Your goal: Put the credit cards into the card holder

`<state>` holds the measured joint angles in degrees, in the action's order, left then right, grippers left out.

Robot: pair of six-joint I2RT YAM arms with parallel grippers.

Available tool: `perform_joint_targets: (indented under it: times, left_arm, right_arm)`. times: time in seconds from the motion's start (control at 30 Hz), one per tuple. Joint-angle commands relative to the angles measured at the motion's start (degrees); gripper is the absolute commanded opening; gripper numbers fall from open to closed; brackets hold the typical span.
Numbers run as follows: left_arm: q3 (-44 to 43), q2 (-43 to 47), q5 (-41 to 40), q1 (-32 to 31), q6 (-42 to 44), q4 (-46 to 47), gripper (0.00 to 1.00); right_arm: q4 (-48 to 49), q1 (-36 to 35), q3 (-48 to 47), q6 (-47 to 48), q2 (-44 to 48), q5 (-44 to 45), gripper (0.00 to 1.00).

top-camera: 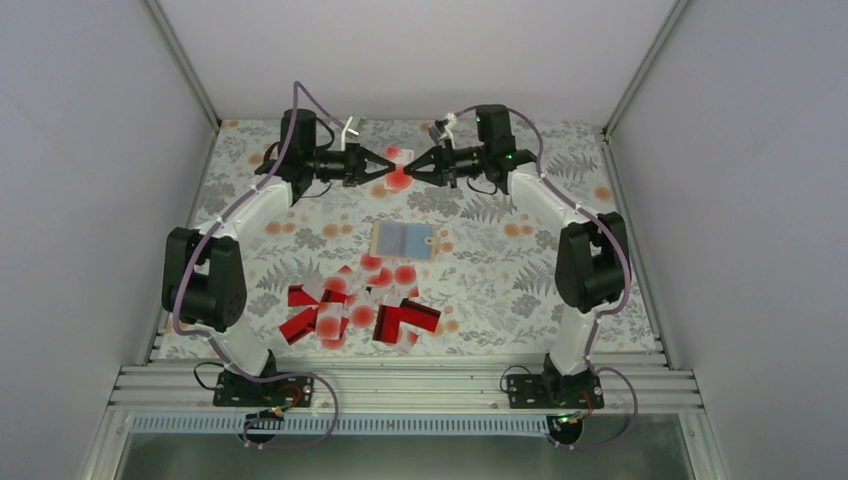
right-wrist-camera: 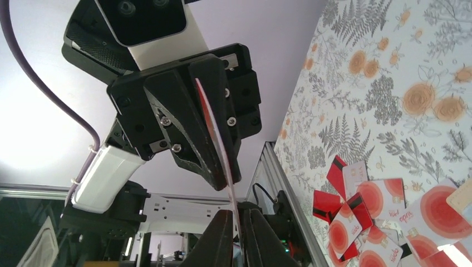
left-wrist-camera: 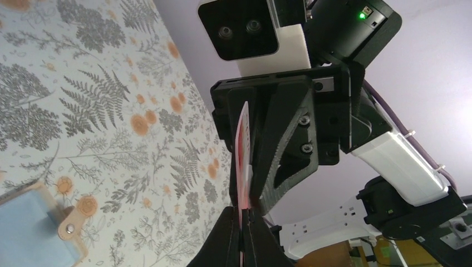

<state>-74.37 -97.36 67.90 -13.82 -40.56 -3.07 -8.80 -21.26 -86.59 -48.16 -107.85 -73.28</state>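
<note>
Both arms reach to the far part of the table with their grippers tip to tip. My left gripper (top-camera: 384,167) (left-wrist-camera: 245,221) is shut and my right gripper (top-camera: 416,165) (right-wrist-camera: 238,219) is opening on opposite ends of one credit card (top-camera: 400,176), white with a red dot, held above the table. It shows edge-on in both wrist views (left-wrist-camera: 242,156) (right-wrist-camera: 216,133). The card holder (top-camera: 401,240) (left-wrist-camera: 30,225) lies open on the table, its light blue face up. Several other credit cards (top-camera: 355,308) (right-wrist-camera: 389,214), red and white-dotted, lie in a loose pile nearer the arm bases.
The floral tablecloth (top-camera: 500,280) covers the table. Grey walls close it in on the left, right and far sides. An aluminium rail (top-camera: 420,385) runs along the near edge by the arm bases.
</note>
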Motion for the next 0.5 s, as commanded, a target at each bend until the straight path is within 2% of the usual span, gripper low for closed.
perform_joint_targets:
  times: [0.0,0.1,0.17,0.3,0.47]
  left_arm:
    - [-1.1,-0.4,-1.1,0.1,-0.2,1.3,0.02]
    - [-1.3,-0.3,-2.1,0.2,0.7,-0.5,0.02]
    - [-2.1,-0.4,-3.2,0.2,3.2,-3.6,0.02]
    - [-3.5,-0.4,-8.0,0.2,10.6,-13.3,0.02]
    - [-0.1,-0.6,-13.9,0.1,15.2,-18.4,0.02]
  right_arm:
    - [-9.8,-0.5,-6.6,7.7,-1.4,-0.3,0.18]
    - [-13.9,0.5,-6.8,11.2,-0.8,1.6,0.43]
    - [-15.8,1.6,-5.7,12.7,0.1,3.6,0.51]
    - [-22.1,3.5,-3.8,18.5,2.0,10.4,0.60]
    - [-28.0,4.2,0.6,23.3,4.3,20.9,0.62]
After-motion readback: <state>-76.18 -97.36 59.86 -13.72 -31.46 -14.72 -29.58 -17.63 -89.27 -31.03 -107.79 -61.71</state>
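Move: The credit card is pinched between the two nearly touching hands. From the left hand its goal, the card holder, lies open on the table about 25 cm below, some 3 cm back and 2 cm right. The nearest loose card is about 12 cm back and 2 cm right, and the card pile's middle some 19 cm back and 8 cm left. From the right hand the card holder is 2 cm back, 1 cm left and 25 cm below. The right hand opens and draws some 6 cm down-right off the card; the left keeps its pinch, sinking slightly. ##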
